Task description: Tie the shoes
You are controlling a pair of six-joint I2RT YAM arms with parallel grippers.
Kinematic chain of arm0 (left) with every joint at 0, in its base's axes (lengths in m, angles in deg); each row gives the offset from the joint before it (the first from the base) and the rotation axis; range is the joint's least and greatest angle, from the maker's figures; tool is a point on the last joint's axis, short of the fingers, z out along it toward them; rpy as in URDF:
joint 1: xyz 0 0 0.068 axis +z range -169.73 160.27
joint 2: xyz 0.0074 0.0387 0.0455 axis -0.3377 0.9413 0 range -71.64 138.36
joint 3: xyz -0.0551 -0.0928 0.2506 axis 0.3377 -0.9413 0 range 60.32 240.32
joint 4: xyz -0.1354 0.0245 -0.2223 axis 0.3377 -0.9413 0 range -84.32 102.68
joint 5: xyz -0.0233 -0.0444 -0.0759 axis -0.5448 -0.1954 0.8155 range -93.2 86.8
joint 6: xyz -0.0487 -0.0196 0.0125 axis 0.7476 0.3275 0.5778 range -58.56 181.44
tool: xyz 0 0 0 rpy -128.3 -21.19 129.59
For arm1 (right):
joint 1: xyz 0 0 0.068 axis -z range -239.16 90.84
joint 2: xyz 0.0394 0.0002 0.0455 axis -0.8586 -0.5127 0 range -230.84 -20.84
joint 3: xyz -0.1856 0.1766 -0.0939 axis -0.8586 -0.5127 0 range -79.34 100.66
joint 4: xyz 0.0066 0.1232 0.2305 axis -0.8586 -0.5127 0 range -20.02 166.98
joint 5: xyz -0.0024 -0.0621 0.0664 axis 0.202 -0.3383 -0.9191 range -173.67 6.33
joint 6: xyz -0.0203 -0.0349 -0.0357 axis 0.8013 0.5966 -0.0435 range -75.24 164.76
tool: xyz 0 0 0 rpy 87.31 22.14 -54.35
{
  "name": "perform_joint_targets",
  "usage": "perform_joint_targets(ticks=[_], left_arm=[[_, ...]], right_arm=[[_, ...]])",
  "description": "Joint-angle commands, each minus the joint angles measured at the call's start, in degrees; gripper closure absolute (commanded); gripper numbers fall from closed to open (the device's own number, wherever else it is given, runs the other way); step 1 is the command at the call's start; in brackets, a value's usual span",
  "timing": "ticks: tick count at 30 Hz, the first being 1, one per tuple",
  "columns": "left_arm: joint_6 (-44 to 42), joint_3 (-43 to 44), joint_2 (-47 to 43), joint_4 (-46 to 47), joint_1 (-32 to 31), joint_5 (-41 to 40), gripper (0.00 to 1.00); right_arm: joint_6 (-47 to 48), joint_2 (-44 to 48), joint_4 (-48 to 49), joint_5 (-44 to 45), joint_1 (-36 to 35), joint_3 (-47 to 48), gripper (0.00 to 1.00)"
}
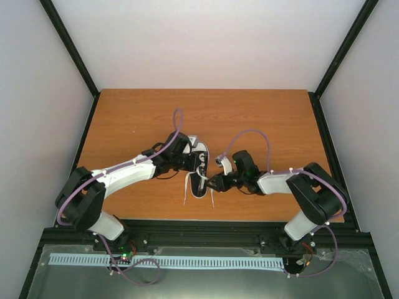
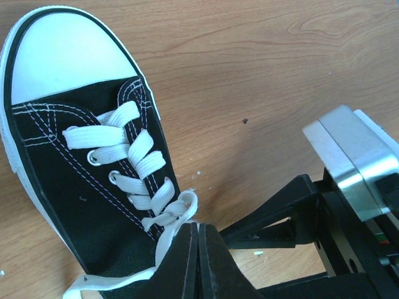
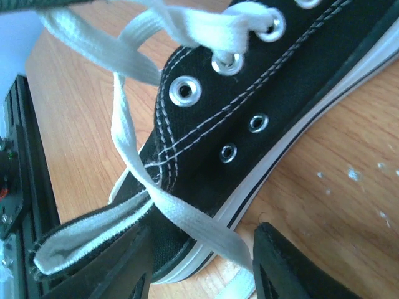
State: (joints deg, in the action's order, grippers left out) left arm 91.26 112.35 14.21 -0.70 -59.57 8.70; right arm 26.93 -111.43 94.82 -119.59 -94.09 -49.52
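The shoe (image 1: pixel 201 169) is a small black sneaker with a white toe cap, lying mid-table with its toe pointing away from me. In the left wrist view its white laces (image 2: pixel 134 159) run down to a first knot (image 2: pixel 177 210). My left gripper (image 2: pixel 198 227) is shut right below that knot, pinching the lace loop. My right gripper (image 3: pixel 202 252) stands open at the heel side of the shoe (image 3: pixel 262 124). A loose lace strand (image 3: pixel 187 215) crosses between its fingers (image 3: pixel 293 261). In the top view the right gripper (image 1: pixel 216 182) sits close to the left gripper (image 1: pixel 192 163).
The wooden table (image 1: pixel 124 124) is fenced by black frame posts, with a black rail (image 1: pixel 199 227) along the near edge. That rail (image 3: pixel 19 180) also shows at the left of the right wrist view. Two lace ends (image 1: pixel 187 190) trail towards it.
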Motion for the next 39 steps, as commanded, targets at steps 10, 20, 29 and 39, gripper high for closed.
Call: perform_joint_targets(ticks=[10, 20, 29, 39], left_arm=[[-1.6, 3.5, -1.7, 1.1, 0.5, 2.3, 0.99], [-3.9, 4.8, -0.6, 2.1, 0.5, 5.5, 0.99], [-7.6, 4.0, -1.4, 2.3, 0.5, 8.0, 0.99], [-8.5, 0.4, -5.0, 4.9, 0.5, 7.5, 0.99]], right_arm=[[-0.5, 2.4, 0.7, -1.8, 0.3, 0.7, 0.97], [-3.5, 8.7, -8.4, -0.4, -0.2, 4.0, 0.97], [-4.2, 3.7, -16.9, 3.5, -2.2, 12.2, 0.97], [-4.1, 3.0, -25.2, 7.2, -2.2, 14.4, 0.97]])
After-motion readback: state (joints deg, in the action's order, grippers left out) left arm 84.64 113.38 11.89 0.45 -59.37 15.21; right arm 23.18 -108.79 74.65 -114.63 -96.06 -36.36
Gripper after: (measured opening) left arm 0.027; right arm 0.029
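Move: The free lace strand lies between the right hand's half-open fingertips, about 1 cm ahead of their middle and level with them. The shoe's middle is some 3 cm ahead and 3 cm left of this hand at much its height; the left gripper's tips are roughly 5 cm ahead, 4 cm left and 6 cm higher. The other lace tail hangs about 7 cm left, 3 cm back and 2 cm lower. From the left hand, the free strand is some 4 cm back, 4 cm right and 6 cm down. The right fingers shut on the free lace strand and pinch it almost in place, then lift it about 5.5 cm, bearing forward and left some 2 cm each towards the left gripper before sinking roughly 2 cm and easing a little right. The left hand, still shut on its lace, rises 3 cm and shifts about 1.5 cm right, turning slightly clockwise. ##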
